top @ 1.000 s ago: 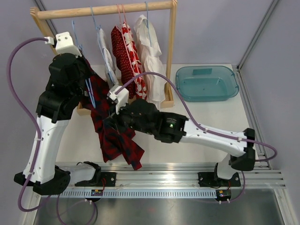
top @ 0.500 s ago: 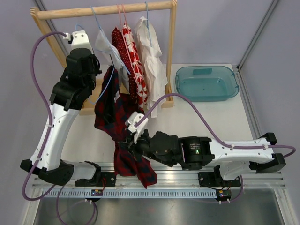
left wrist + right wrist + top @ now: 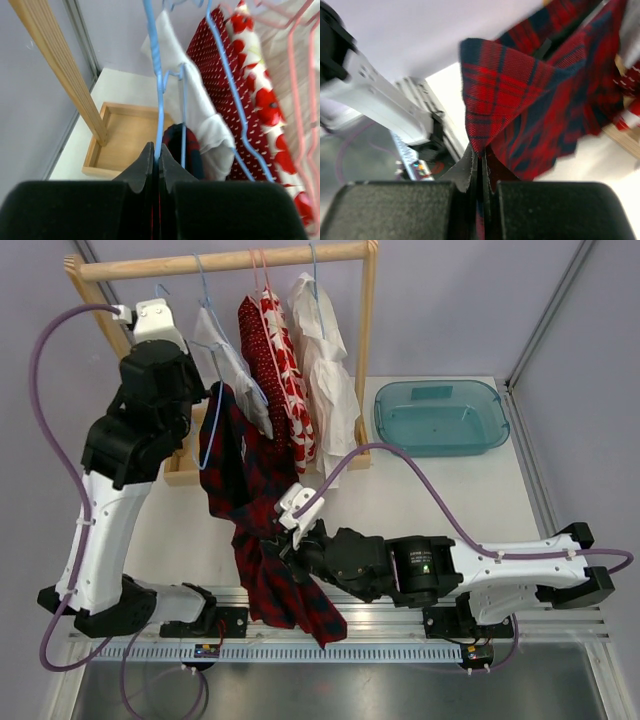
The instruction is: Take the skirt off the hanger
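The skirt (image 3: 252, 485) is red and dark plaid. It hangs in a long drape from a blue wire hanger (image 3: 203, 435), still looped over the hanger's lower part, and reaches down to the near rail. In the left wrist view my left gripper (image 3: 159, 152) is shut on the hanger's blue wire (image 3: 160, 105), with the skirt (image 3: 186, 146) just beyond it. My right gripper (image 3: 481, 156) is shut on a fold of the skirt (image 3: 510, 85); from above it sits low at the skirt's middle (image 3: 276, 543), near the front rail.
The wooden rack's rail (image 3: 230, 260) carries a white garment (image 3: 228, 360), a red dotted dress (image 3: 268, 350) and a white shirt (image 3: 325, 365) right beside the hanger. The rack's wooden base tray (image 3: 125, 135) lies below. A teal tub (image 3: 440, 418) sits at the back right.
The right gripper has dragged the skirt from mid-table toward the near rail, stretching it downward. The left arm has held the hanger almost in place.
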Controlling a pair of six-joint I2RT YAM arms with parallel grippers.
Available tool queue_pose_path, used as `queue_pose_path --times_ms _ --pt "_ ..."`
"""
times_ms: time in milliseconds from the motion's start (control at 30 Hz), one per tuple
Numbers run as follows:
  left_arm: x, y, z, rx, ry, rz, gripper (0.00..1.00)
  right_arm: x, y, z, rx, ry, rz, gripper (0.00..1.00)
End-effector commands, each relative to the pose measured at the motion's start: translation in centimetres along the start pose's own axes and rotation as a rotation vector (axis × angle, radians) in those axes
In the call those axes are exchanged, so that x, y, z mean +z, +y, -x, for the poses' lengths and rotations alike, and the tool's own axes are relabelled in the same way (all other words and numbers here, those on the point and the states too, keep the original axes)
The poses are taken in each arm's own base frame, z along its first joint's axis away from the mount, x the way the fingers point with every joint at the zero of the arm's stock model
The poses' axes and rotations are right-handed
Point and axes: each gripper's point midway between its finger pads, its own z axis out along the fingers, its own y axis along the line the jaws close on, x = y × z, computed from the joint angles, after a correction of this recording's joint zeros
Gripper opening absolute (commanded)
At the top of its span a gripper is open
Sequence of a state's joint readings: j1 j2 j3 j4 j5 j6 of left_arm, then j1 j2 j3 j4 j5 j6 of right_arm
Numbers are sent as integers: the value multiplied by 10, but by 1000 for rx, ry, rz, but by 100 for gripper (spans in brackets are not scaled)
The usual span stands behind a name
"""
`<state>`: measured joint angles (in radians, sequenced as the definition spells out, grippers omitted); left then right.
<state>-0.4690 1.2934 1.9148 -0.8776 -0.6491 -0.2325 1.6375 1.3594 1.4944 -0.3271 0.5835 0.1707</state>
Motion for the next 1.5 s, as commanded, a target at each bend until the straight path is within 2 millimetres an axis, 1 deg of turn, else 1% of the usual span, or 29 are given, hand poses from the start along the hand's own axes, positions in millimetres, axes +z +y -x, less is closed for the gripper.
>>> queue_pose_path --times_ms 0,33,100,133,167,200,233,300,333,367,433,467,533,600,767,833,867,900,933,1000,1033,1100,1133,1200,1233,1300,1333,1367,1467 --pt "-40 9 71 -129 -136 -64 0 -6 -11 7 10 -86 -65 0" --pt "-47 8 68 -151 -108 -83 0 -1 -18 3 -1 -82 -105 0" --pt "-61 9 36 -118 14 -130 0 16 -39 -8 -21 -50 -188 0" --pt "-66 9 18 -122 73 -147 0 23 -41 -9 -17 -44 -181 0" --pt "-60 0 -19 -84 182 -175 0 32 -47 -14 -20 -34 -190 0" --pt "-66 -1 -34 -102 223 -196 0 40 -55 -16 -16 -33 -198 0" --pt "-77 2 -46 -113 249 -220 0 51 -85 -17 -2 -30 -253 0" --pt "-83 -1 -96 -97 398 -245 0 69 -105 -24 34 -7 -251 0" --pt "-94 2 -105 -103 417 -268 0 76 -142 -14 61 -20 -312 0" --pt "-101 -4 -115 -112 454 -321 0 86 -151 -18 68 -1 -306 0" --pt "-111 -10 -153 -113 544 -382 0 98 -182 -6 66 -11 -344 0" --pt "-117 -11 -149 -128 528 -413 0 102 -189 -5 54 -5 -352 0" --pt "-125 -2 -169 -122 583 -390 0 113 -199 -9 14 32 -370 0" --pt "-135 8 -174 -118 597 -376 0 118 -204 -20 3 72 -387 0" --pt "-158 23 -146 -148 528 -390 0 118 -213 -98 76 195 -432 0" --pt "-160 30 -139 -144 509 -366 0 98 -221 -129 132 224 -484 0" --pt "-161 37 -125 -154 460 -340 0 89 -222 -137 151 224 -497 0" --pt "-160 40 -120 -154 443 -327 0 73 -229 -167 152 270 -524 0" --pt "-161 43 -113 -163 415 -321 0 57 -230 -153 178 210 -531 0" --pt "-158 51 -100 -171 354 -284 0 33 -236 -158 175 188 -557 0" --pt "-154 54 -98 -173 338 -257 0 7 -245 -157 166 167 -601 0" --pt "-144 67 -98 -166 313 -159 0 -22 -257 -152 149 144 -663 0" --pt "-142 67 -97 -163 309 -156 0 -53 -270 -131 159 72 -750 0" --pt "-145 57 -90 -162 288 -227 0 -82 -277 -113 156 5 -794 0" --pt "-147 46 -80 -173 258 -295 0 -108 -285 -93 145 -62 -830 0" --pt "-158 13 -83 -130 317 -487 0 -133 -294 -73 134 -120 -894 0" --pt "-163 2 -90 -109 375 -547 0 -156 -302 -55 114 -160 -958 0" --pt "-167 -21 -105 -89 475 -646 0 -165 -306 -45 102 -176 -986 0" --pt "-159 -35 -149 -88 613 -673 0 -189 -312 -13 39 -213 -1056 0"
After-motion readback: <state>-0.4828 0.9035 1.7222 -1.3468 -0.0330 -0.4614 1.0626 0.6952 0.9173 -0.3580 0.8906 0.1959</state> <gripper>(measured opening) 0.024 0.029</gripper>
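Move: The left hand holds the blue hanger; the skirt's middle is roughly 15 cm back, 13 cm right and 20 cm below it. White shirt: some 15 cm ahead of that hand, 4 cm right and slightly below; dotted red garment: about 15 cm ahead and 11 cm right. The right hand pinches the skirt, with the hanger about 27 cm ahead and 18 cm left, level in height; the green tub lies some 57 cm ahead, 48 cm right, far below. Back and down, after a small lift, the left hand draws the hanger some 17 cm away from the rack, tips down, then rises partway. The right, still pinching the skirt, sweeps forward and down, then about 28 cm right away from the hanger, dipping low before climbing as it turns some 50 degrees clockwise. Both keep their grip. ##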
